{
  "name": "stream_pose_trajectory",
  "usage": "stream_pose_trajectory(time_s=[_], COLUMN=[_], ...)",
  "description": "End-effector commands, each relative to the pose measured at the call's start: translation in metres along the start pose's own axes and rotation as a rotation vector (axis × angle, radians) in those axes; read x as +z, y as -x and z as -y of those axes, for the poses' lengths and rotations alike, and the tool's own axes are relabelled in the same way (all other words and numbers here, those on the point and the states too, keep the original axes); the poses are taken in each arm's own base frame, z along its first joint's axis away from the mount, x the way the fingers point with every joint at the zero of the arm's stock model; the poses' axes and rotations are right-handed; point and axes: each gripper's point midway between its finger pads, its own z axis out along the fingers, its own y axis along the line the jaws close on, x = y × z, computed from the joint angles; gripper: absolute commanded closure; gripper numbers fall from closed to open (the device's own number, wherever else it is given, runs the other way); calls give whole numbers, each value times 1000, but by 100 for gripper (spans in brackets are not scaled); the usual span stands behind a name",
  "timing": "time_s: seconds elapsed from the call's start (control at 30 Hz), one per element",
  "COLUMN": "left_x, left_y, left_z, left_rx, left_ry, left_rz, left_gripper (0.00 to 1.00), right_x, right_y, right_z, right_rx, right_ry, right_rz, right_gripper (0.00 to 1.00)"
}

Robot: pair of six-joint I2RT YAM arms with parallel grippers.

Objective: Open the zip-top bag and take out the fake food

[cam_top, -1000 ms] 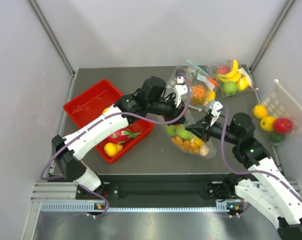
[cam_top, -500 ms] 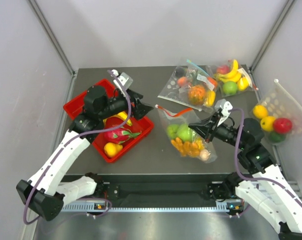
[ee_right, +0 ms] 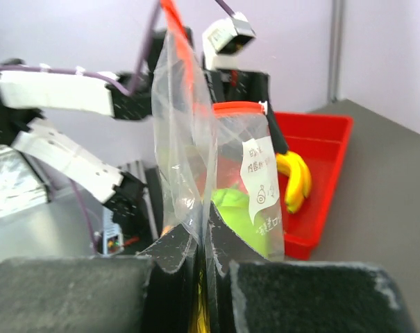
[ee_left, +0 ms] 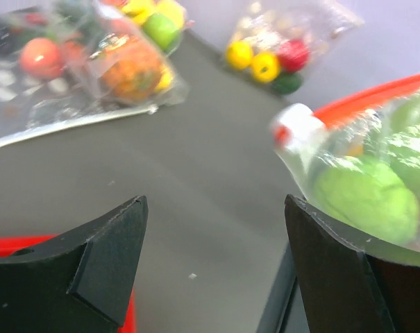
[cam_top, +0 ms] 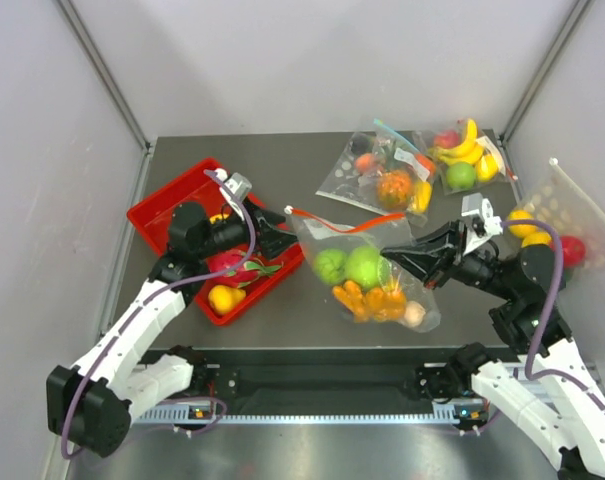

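The zip-top bag (cam_top: 367, 270) is held up over mid-table, its orange-red zip strip (cam_top: 337, 224) gaping toward the back left. Inside it is the fake food: two green apples (cam_top: 367, 265), orange segments (cam_top: 367, 300) and a beige piece (cam_top: 414, 315). My right gripper (cam_top: 414, 256) is shut on the bag's right edge. In the right wrist view the clear film (ee_right: 189, 139) with its white label (ee_right: 262, 187) rises from the closed right gripper (ee_right: 203, 243). My left gripper (cam_top: 282, 232) stands open at the tray's right edge, just left of the bag's mouth. The left gripper (ee_left: 216, 236) holds nothing; a green apple (ee_left: 366, 198) shows beside its right finger.
A red tray (cam_top: 172, 215) at the left holds a pink dragon fruit (cam_top: 237, 268), a yellow fruit (cam_top: 225, 298) and a banana (ee_right: 296, 180). Two other fruit bags (cam_top: 382, 180) (cam_top: 462, 155) lie at the back. A mesh bag of fruit (cam_top: 552, 230) sits at the right wall.
My left gripper opened, let go of the bag and drew back left to the tray. My right gripper, still shut on the bag, rose, and the bag's mouth now gapes.
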Motion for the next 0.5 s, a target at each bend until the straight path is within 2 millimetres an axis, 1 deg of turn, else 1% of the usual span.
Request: stream_pose_trajectory(time_s=[0.0, 0.03, 0.07, 0.1, 0.13, 0.23, 0.33, 0.37, 0.4, 0.47], left_x=[-6, -8, -10, -12, -14, -22, -27, -25, -26, -31], left_y=[34, 45, 45, 40, 44, 43, 39, 30, 27, 22], left_z=[42, 51, 56, 60, 64, 75, 76, 71, 70, 74], left_rx=[25, 62, 54, 16, 31, 49, 74, 71, 72, 84], left_ry=[-204, -247, -274, -298, -314, -347, -331, -305, -295, -306], left_rz=[147, 202, 215, 212, 234, 235, 207, 173, 158, 147], left_gripper=[16, 16, 16, 16, 16, 17, 18, 18, 18, 17], right_x=[-3, -3, -3, -3, -4, -5, -6, -6, -7, -9], right_y=[44, 44, 44, 44, 44, 45, 48, 51, 53, 56], right_z=[-38, -39, -40, -40, -40, -40, -42, -44, -45, -47], right_rx=[-44, -39, -37, -33, -32, -31, -37, -43, -51, -57], right_ry=[142, 150, 153, 153, 153, 147, 145, 148, 148, 149], right_rz=[119, 122, 124, 126, 130, 135, 139, 145, 146, 146], right_gripper=[100, 100, 100, 100, 100, 100, 100, 100, 100, 100])
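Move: The bag hangs from the right gripper, and its left zip end is about 5 cm above the left hand, some 2 cm back and 1 cm to its right. The nearest green food in the bag lies about 5 cm back, 7 cm right and 3 cm lower than that hand; the red bin is 16 cm left, 10 cm ahead and 24 cm down. From the right hand, the zip end is roughly 18 cm left, 9 cm ahead and 2 cm below. Back and up, about 5 cm each way, the left hand swings its wide-open fingers round beside the left edge of the hanging bag, tipping the fingertips upward and turning them clockwise by some 10 degrees each. The right hand keeps its shut grip on the bag's right side and eases back and up about 2 to 3 cm, slowing to a near stop. ##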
